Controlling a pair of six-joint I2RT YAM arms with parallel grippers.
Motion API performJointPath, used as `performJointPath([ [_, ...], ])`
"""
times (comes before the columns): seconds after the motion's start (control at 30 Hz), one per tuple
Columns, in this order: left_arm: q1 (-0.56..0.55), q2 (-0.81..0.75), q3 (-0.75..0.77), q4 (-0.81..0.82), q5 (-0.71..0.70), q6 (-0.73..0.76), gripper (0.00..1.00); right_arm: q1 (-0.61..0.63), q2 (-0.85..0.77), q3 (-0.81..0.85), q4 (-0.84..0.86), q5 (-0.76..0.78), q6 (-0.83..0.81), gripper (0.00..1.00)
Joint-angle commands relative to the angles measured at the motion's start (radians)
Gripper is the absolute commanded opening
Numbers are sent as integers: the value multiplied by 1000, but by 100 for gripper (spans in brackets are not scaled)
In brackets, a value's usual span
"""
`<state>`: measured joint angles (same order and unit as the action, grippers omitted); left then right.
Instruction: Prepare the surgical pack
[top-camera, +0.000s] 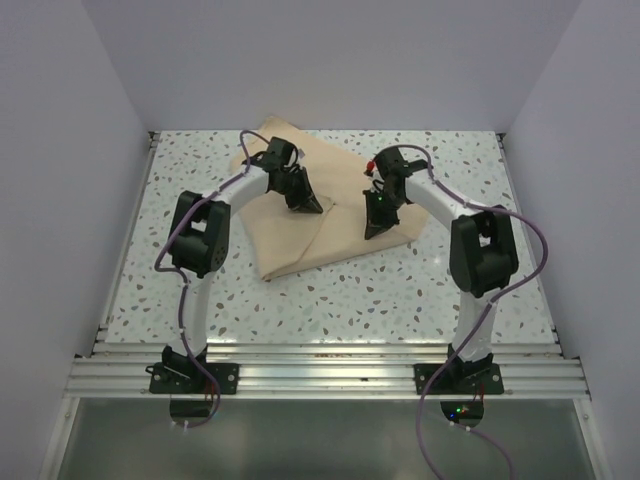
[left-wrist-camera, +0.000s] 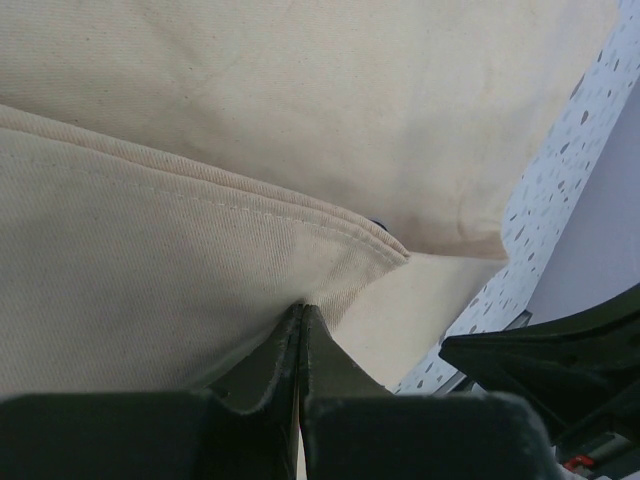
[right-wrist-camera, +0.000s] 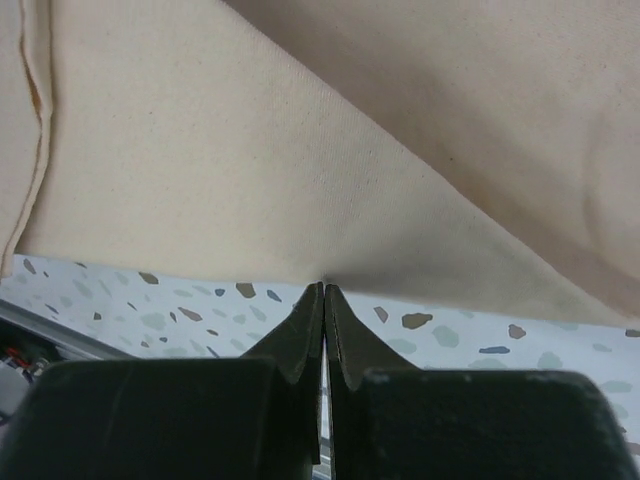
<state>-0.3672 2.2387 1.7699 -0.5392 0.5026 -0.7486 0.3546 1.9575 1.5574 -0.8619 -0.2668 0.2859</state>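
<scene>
The surgical pack shows only as a tan sheet (top-camera: 300, 240) folded into a flat bundle on the speckled table, its flaps overlapping. My left gripper (top-camera: 312, 207) sits over the bundle's middle, jaws shut with the tips (left-wrist-camera: 300, 308) pinching the hemmed edge of a folded flap (left-wrist-camera: 200, 250). My right gripper (top-camera: 378, 230) is at the bundle's front edge, right of its middle, jaws shut with the tips (right-wrist-camera: 323, 286) nipping the sheet's border (right-wrist-camera: 250, 150) just above the table. Whatever lies under the folds is hidden.
White walls close in the speckled table (top-camera: 180, 290) on the left, back and right. An aluminium rail (top-camera: 320, 375) carries both arm bases at the near edge. The right arm's dark body (left-wrist-camera: 560, 370) looms close beside the left gripper.
</scene>
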Motion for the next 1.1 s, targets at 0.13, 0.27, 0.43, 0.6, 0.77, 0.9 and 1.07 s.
performJointPath([
  [0.13, 1, -2, 31, 19, 8, 0, 1, 23, 82, 64, 40, 43, -8, 0],
  [0.27, -1, -1, 31, 19, 10, -1, 1, 23, 132, 89, 37, 63, -5, 0],
  [0.43, -1, 6, 43, 12, 10, -3, 1, 29, 169, 110, 40, 69, 1, 0],
  [0.6, -1, 12, 51, 8, 10, -3, 1, 30, 201, 110, 41, 100, -4, 0],
  [0.77, -1, 16, 59, 5, 11, -3, 1, 32, 221, 87, 75, 98, 6, 0],
  [0.9, -1, 18, 66, 1, 11, -3, 1, 29, 186, 107, 54, 112, 4, 0],
  [1.07, 1, 19, 74, -4, 13, -1, 1, 0, 115, 106, 20, 130, -5, 0],
])
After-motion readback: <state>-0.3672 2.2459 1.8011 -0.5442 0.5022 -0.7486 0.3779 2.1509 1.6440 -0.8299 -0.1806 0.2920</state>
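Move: The stretch of cloth just right of the left flap, which I mean to push down, lies some 6 cm below my right hand, about 2 cm ahead and 1 cm to the left. From the same hand, the left flap's corner is about 8 cm ahead and 8 cm to the left, and the cloth's right corner 5 cm ahead and 14 cm to the right. From my left hand, that stretch is about 7 cm back and 11 cm to the right. With my right fingers kept shut, I push down about 6 cm into the cloth, easing 2 cm forward and slowing to a stop low down, while the hand tilts slightly, some 5 degrees. My left hand's shut fingertips stay resting on the folded left flap near its corner. ##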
